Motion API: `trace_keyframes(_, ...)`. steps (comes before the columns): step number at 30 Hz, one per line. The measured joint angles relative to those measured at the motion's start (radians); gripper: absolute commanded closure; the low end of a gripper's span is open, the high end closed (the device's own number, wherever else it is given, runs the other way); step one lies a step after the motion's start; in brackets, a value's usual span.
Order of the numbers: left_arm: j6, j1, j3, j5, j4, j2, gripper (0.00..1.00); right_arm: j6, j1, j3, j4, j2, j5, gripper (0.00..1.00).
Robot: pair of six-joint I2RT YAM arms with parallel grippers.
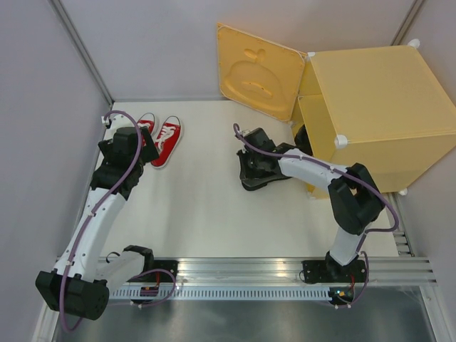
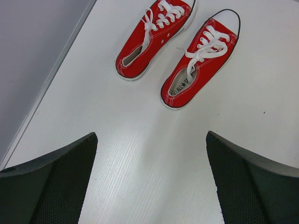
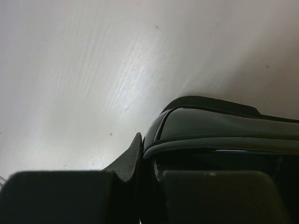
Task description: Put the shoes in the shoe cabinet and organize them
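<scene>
Two red sneakers (image 1: 167, 140) with white laces lie side by side at the far left of the table, heels toward my left gripper (image 2: 152, 136). In the left wrist view the right one (image 2: 201, 60) and the left one (image 2: 152, 35) sit just beyond the wide-open fingers (image 2: 60, 177), which hold nothing. Mid-table, my right gripper (image 1: 251, 165) is shut on a glossy black shoe (image 1: 262, 178). Its finger (image 3: 130, 161) presses against the shoe's rim (image 3: 219, 123). The yellow-orange shoe cabinet (image 1: 377, 100) stands at the far right, its door (image 1: 260, 68) swung open to the left.
A dark shape (image 1: 301, 135) shows low in the cabinet's opening; I cannot tell what it is. Grey walls (image 1: 43, 85) close in the white table (image 1: 206, 206) on the left and back. A metal rail (image 1: 249, 269) runs along the near edge.
</scene>
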Motion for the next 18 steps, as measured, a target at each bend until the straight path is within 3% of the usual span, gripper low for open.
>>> trace_keyframes(18,0.000,0.000,-0.001,0.008,0.000,0.006,0.00,-0.038,-0.245,0.029,-0.020,0.002,0.113,0.91)
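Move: The right hand already grips the second black shoe by its heel end, toe pointing right. It is bound for the lower opening of the cabinet, about 18 cm to the hand's right and 6 cm farther out, roughly level with it. The first black shoe sits in there, some 12 cm ahead and 20 cm right; the open door stands about 26 cm ahead, 4 cm right. From the idle left hand the opening lies some 50 cm right, 7 cm ahead and 17 cm lower. To the right and forward in one steady slant, the right hand carries the black shoe toe-first some 13 cm towards the cabinet's lower opening, staying nearly level with a slight dip and then a small rise. The wrist turns clockwise about 15 degrees on the way, and the closed fingers keep their pinch on the heel end. ##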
